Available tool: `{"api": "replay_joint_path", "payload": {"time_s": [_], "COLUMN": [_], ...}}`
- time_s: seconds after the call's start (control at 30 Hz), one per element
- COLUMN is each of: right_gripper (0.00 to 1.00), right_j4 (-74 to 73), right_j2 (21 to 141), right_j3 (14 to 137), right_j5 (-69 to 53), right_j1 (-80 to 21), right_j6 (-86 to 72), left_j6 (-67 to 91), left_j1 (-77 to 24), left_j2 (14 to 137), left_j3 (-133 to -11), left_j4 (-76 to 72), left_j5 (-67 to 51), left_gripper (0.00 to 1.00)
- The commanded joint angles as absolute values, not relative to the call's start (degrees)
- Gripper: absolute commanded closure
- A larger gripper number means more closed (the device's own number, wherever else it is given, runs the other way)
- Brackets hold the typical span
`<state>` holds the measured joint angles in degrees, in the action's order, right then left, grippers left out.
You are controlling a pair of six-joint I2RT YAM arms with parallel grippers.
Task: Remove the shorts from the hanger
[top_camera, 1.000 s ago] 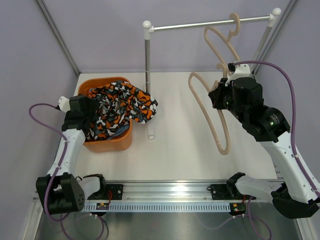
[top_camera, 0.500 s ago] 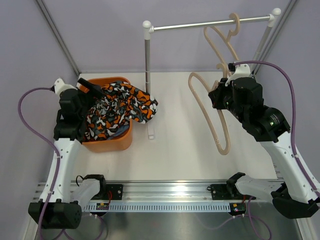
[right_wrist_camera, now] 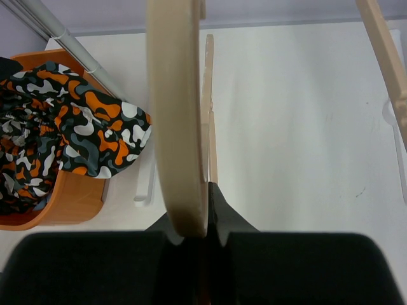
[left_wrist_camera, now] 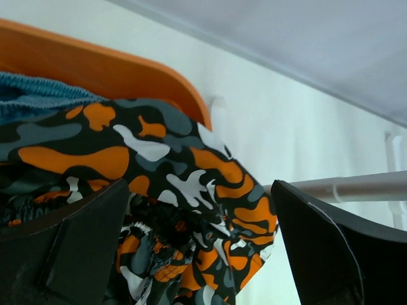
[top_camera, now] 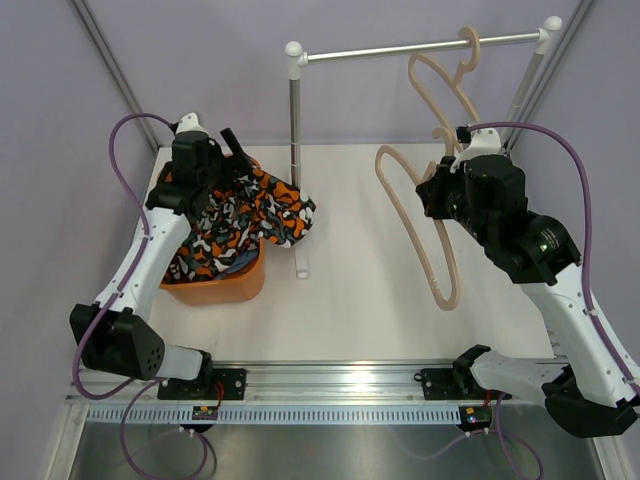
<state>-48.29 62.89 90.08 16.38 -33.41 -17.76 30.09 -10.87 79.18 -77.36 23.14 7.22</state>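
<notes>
The camouflage shorts [top_camera: 250, 210] lie heaped in the orange basket [top_camera: 215, 290], one end draped over its right rim. A strip of light blue shorts [left_wrist_camera: 28, 89] shows under them. My left gripper [top_camera: 235, 150] hovers open over the basket's far rim, its black fingers [left_wrist_camera: 76, 235] either side of the camouflage cloth [left_wrist_camera: 184, 184] below, holding nothing. My right gripper [top_camera: 432, 190] is shut on a bare beige wooden hanger [top_camera: 445, 300], held up over the table's right half. In the right wrist view the hanger [right_wrist_camera: 175, 114] rises from between the closed gripper [right_wrist_camera: 202, 210].
A clothes rack stands at the back: a metal rail [top_camera: 400, 48] on a post [top_camera: 295, 150] with a white foot [top_camera: 302, 268]. A second bare hanger [top_camera: 440, 75] hangs on the rail. Walls close in the table on left, back and right.
My left arm has risen and swung from the basket's near-left side to above its far rim, staying open. The right arm and its hanger have not moved.
</notes>
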Motion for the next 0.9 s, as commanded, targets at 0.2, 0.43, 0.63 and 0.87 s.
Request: {"api": "replay_joint_path", "payload": {"time_s": [0.2, 0.43, 0.63, 0.87], "right_gripper": [1.00, 1.00, 1.00, 1.00], "right_j4": [-46.5, -46.6, -46.8, -46.8], "right_j2": [61.6, 61.4, 61.1, 60.8], "right_j3": [90.7, 90.9, 90.4, 90.2], "right_j5": [16.8, 16.7, 17.0, 17.3], "right_j1": [-33.3, -33.3, -33.4, -33.3], "right_j6": [-17.5, -17.5, -17.1, -17.0], "left_j6": [31.9, 35.4, 41.7, 44.9], "left_j1": [-11.1, -10.9, -7.6, -5.3], "left_j2": [82.7, 87.1, 83.9, 73.8], "left_j3": [-77.8, -74.6, -69.6, -65.1], "left_j4": [24.1, 25.2, 25.8, 27.1], "left_j5": [7.4, 11.8, 17.2, 28.6], "left_gripper": [0.01, 0.29, 1.00, 1.00]}}
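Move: The camouflage shorts' fold by the basket's right rim lies almost straight below the open left gripper, about 11 cm down; their loose end hangs over that rim roughly 9 cm to the right and 4 cm back, 12 cm down. The orange basket's middle is some 9 cm to the left, 1 cm back and 20 cm below. The rack's left post stands about 12 cm to the right and 5 cm ahead. From the right gripper, the fold is around 15 cm ahead, 38 cm left and 21 cm lower. The camouflage fabric draped over the basket's right rim is what the left hand drops onto: about 12 cm down, fingers tipping some 15 degrees lower and closing from wide open to shut to pinch the cloth. With the fold held, the hand swings about 7 cm left and a little back, into the basket, turning some 20 degrees counter-clockwise and just starting to rise. ##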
